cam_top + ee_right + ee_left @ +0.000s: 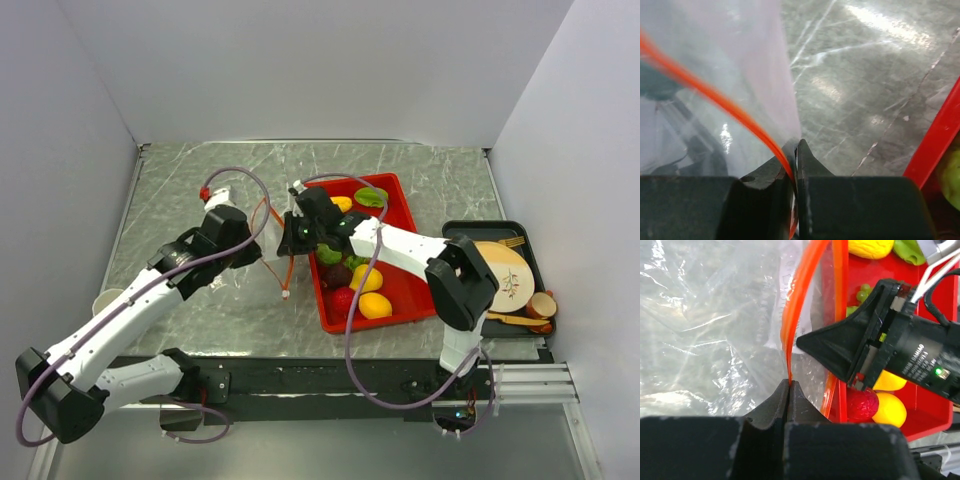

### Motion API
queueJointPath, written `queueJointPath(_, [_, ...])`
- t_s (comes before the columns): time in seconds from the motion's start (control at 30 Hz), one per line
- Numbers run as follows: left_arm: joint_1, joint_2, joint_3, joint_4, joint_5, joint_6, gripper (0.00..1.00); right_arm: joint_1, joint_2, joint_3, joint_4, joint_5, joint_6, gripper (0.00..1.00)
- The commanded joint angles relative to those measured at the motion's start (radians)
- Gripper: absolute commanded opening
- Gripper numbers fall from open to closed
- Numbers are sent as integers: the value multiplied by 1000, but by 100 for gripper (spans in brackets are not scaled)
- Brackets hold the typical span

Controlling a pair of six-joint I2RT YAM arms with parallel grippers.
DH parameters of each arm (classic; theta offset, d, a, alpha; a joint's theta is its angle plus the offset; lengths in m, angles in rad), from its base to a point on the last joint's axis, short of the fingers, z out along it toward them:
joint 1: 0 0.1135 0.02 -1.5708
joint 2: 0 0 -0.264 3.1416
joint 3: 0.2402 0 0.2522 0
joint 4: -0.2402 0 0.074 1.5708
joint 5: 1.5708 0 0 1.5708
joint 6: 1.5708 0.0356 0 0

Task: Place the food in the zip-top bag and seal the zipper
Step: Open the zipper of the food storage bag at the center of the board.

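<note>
The zip-top bag [272, 238] hangs clear and crinkly between my two grippers, just left of the red tray [400, 290]. My left gripper [252, 252] is shut on the orange-red zipper [790, 340], which runs up out of its jaws [789, 383]. My right gripper [291, 236] is shut on the zipper [740, 116] at another spot, its jaws [794, 150] pinching the strip and film. The zipper's white tip [285, 294] dangles near the table. The food lies in the tray: yellow pieces [375, 305], a red one [343, 298], a dark red one [862, 405] and green ones [370, 197].
A black tray [535, 240] at the right holds a tan plate [505, 275] and wooden cutlery. A pale cup [108, 300] sits by the left wall. White walls enclose the grey marbled table [200, 180] on three sides.
</note>
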Motion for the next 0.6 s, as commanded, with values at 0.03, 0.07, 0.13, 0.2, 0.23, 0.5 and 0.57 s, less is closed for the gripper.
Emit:
queueJointPath(0.03, [-3, -53, 98, -124, -90, 3, 1, 7, 62, 108, -32, 58, -8, 11])
queueJointPath(0.07, [-3, -58, 107, -147, -99, -3, 1, 7, 73, 117, -42, 62, -9, 11])
queueJointPath(0.13, [-3, -67, 136, -181, -137, -13, 2, 9, 104, 136, -45, 58, -5, 11])
queueJointPath(0.2, [-3, -75, 158, -251, -166, -34, 2, 9, 124, 143, -47, 71, 1, 11])
queueJointPath(0.23, [-3, -76, 174, -276, -192, -46, 2, 9, 130, 145, -47, 79, 3, 11])
queueJointPath(0.5, [-3, -23, 175, -354, -214, -80, 3, 15, 168, 185, -42, 33, 2, 15])
queueJointPath(0.57, [-3, 0, 176, -356, -213, -89, 2, 15, 168, 196, -56, 30, -9, 18])
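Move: My left hand already pinches the left lip of the bag's zipper and my right hand the right lip. That right grip lies about 5 cm to the right of my left hand, 2 cm ahead and some 5 cm lower. From my right hand, the white slider at the zipper's near end is roughly 7 cm back and 6 cm down. The green cabbage is about 9 cm to its right, 1 cm ahead and 7 cm below, and the red tray's middle 18 cm right, 2 cm ahead and 9 cm down. I pull the two zipper lips apart. My left hand draws its lip about 5 cm to the left, rising some 4 cm and easing back on the way, then dipping slightly, while turning about 10 degrees counter-clockwise. My right hand keeps its lip pinched, slides it about 2 cm forward and a little left, then takes it down some 4 cm. ##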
